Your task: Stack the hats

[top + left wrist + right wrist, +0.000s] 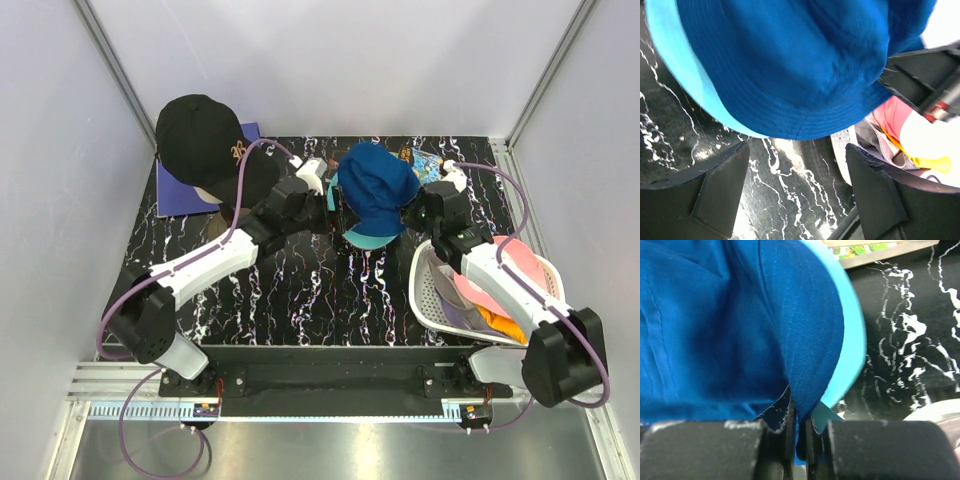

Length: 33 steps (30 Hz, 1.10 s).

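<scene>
A blue hat (pixel 378 185) sits raised at the back middle of the table, and a teal brim (pixel 362 238) shows under its near edge. In the right wrist view my right gripper (pixel 802 437) is shut on the blue hat's brim (pixel 810 365), with the teal brim (pixel 852 340) beside it. My left gripper (pixel 797 185) is open just left of the hat and below it, with only bare table between its fingers (pixel 722 182). The blue hat (pixel 790 65) fills the top of that view. A black cap (pixel 200 135) sits at the back left.
A white perforated basket (pixel 428 290) at the right holds pink (pixel 520 265), orange (pixel 498 322) and lavender fabric. It also shows in the left wrist view as the basket (pixel 842 147). A purple sheet (pixel 178 195) lies under the black cap. A colourful packet (pixel 420 160) lies behind the blue hat.
</scene>
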### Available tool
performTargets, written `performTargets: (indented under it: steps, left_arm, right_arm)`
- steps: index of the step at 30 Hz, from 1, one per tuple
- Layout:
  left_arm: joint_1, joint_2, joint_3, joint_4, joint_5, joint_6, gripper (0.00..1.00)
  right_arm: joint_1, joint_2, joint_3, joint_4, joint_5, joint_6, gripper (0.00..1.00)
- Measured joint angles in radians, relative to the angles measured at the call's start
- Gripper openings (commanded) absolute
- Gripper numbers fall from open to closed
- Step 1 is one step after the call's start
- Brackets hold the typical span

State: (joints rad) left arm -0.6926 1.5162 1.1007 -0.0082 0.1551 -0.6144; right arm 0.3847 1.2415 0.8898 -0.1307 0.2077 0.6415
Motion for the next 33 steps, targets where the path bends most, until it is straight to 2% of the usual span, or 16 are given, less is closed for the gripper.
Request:
performTargets:
  steps: [9,13,16,17,21,25,30,33]
  left_arm:
    - [0.003,0.007,0.085,-0.021,-0.002,0.101,0.83]
    - [0.014,0.023,0.119,-0.033,-0.013,0.125,0.83]
    - [0.028,0.031,0.137,-0.039,-0.028,0.136,0.85]
    - [0.032,0.031,0.140,-0.042,-0.033,0.138,0.85]
    - [0.045,0.037,0.151,-0.043,-0.040,0.145,0.85]
    - [0.054,0.085,0.198,-0.042,-0.032,0.145,0.85]
    - [0.063,0.136,0.217,-0.043,-0.018,0.145,0.85]
    - [0.072,0.143,0.217,-0.049,-0.014,0.145,0.85]
  right_arm:
    - [-0.023,0.130,0.036,-0.021,-0.053,-0.133,0.11]
    - [-0.030,0.148,0.050,-0.032,-0.059,-0.167,0.15]
    - [-0.035,0.148,0.055,-0.039,-0.066,-0.190,0.29]
    - [-0.038,0.147,0.055,-0.040,-0.071,-0.198,0.46]
    - [-0.050,0.132,0.055,-0.060,-0.086,-0.214,0.66]
    - [-0.069,0.046,0.054,-0.113,-0.097,-0.221,0.76]
    - [-0.135,-0.133,0.058,-0.163,-0.122,-0.241,0.77]
    - [-0.200,-0.186,0.098,-0.202,-0.177,-0.259,0.77]
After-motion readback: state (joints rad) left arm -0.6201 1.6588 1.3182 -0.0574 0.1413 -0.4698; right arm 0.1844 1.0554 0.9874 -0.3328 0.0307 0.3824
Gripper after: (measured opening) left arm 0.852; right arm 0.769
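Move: The right gripper pinches the blue hat's near right brim. The teal hat on the wooden stand, where the blue hat goes, is about 8 cm left of this gripper, 2 cm ahead and a little lower. The books lie some 12 cm ahead and 7 cm right; the basket is about 16 cm back and 20 cm right, both well below. From the empty, open left gripper, the blue hat's middle is roughly 5 cm ahead and 6 cm right, slightly above. Lower the right gripper about 4 cm, edging forward, to bring the pinched blue brim down over the teal hat. Open the fingers to let it go, then pull away up and to the right, slightly back, some 10 cm above the low point. Meanwhile lift the open left gripper and carry it about 6 cm forward along the hats' left side, tipping the fingers slightly up, and let it sink a little at the end. ##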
